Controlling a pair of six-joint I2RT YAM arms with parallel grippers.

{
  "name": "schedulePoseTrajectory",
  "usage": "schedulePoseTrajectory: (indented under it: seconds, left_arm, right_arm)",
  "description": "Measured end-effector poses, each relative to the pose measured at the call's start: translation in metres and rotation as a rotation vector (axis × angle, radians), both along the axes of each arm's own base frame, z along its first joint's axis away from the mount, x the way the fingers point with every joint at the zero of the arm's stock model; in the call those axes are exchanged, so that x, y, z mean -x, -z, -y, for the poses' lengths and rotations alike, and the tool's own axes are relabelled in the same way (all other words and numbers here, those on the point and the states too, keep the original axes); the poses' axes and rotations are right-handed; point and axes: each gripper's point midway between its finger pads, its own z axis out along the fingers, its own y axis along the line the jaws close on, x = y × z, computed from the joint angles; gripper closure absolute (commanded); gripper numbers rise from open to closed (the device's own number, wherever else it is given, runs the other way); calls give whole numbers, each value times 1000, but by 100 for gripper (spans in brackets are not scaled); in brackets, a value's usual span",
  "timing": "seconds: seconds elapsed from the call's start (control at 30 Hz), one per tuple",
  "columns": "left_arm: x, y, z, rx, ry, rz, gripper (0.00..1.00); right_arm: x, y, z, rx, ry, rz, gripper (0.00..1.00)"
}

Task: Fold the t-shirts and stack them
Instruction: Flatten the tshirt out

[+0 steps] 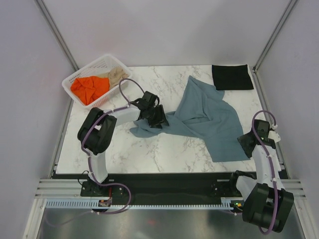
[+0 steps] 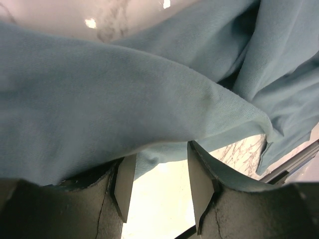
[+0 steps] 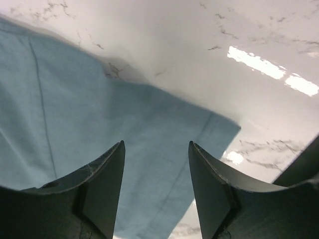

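A slate blue-grey t-shirt [image 1: 204, 117] lies crumpled and partly spread across the middle of the marble table [image 1: 164, 154]. My left gripper [image 1: 158, 118] sits at the shirt's left end. In the left wrist view its jaws [image 2: 159, 152] stand open, with a fold of the shirt [image 2: 99, 99] draped over the fingertips and no cloth pinched between the pads. My right gripper [image 1: 245, 142] hovers by the shirt's near right corner. Its jaws [image 3: 156, 144] are open above the shirt's hemmed edge [image 3: 75, 109]. A black t-shirt [image 1: 232, 77] lies folded flat at the back right.
A white lattice basket [image 1: 84, 67] stands at the back left, holding an orange t-shirt [image 1: 89, 88] and a beige one [image 1: 115, 75]. Grey walls and metal posts close in the table on three sides. The arm bases are along the near edge.
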Motion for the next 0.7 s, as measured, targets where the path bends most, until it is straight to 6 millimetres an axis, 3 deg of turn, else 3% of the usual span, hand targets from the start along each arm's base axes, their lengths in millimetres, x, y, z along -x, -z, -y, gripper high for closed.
schedulePoseTrajectory:
  seconds: [0.2,0.43,0.7]
  left_arm:
    - [-11,0,-11,3,-37,2,46]
    - [-25,1,-17,20,-78,-7,46]
    - [-47,-2,-24,35,-122,10,44]
  right_arm:
    - [-19,34,-2,-41,5,34,40]
    - [-80,31,11,-29,-26,153,41]
    - [-125,29,19,-39,-80,190,41]
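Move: The right gripper hangs about 3 cm over the blue t-shirt's lower right panel. The shirt's near-right corner is roughly 5 cm back and 3 cm right of this hand; its other near corner is some 6 cm back and 15 cm left. The left gripper is already in the bunched cloth at table height, with the shirt's left end about 14 cm left and 3 cm back, and the basket some 31 cm left and 20 cm ahead. Lower the right gripper about 3 cm onto the t-shirt by its lower right edge, then push the cloth forward along the table some 12 cm, fingers kept a good way open, the wrist tipping about 10 degrees so the fingertips swing forward. Meanwhile slide the left gripper, still half open in the bunched cloth, about 5 cm forward and a little left, carrying the cloth along. ##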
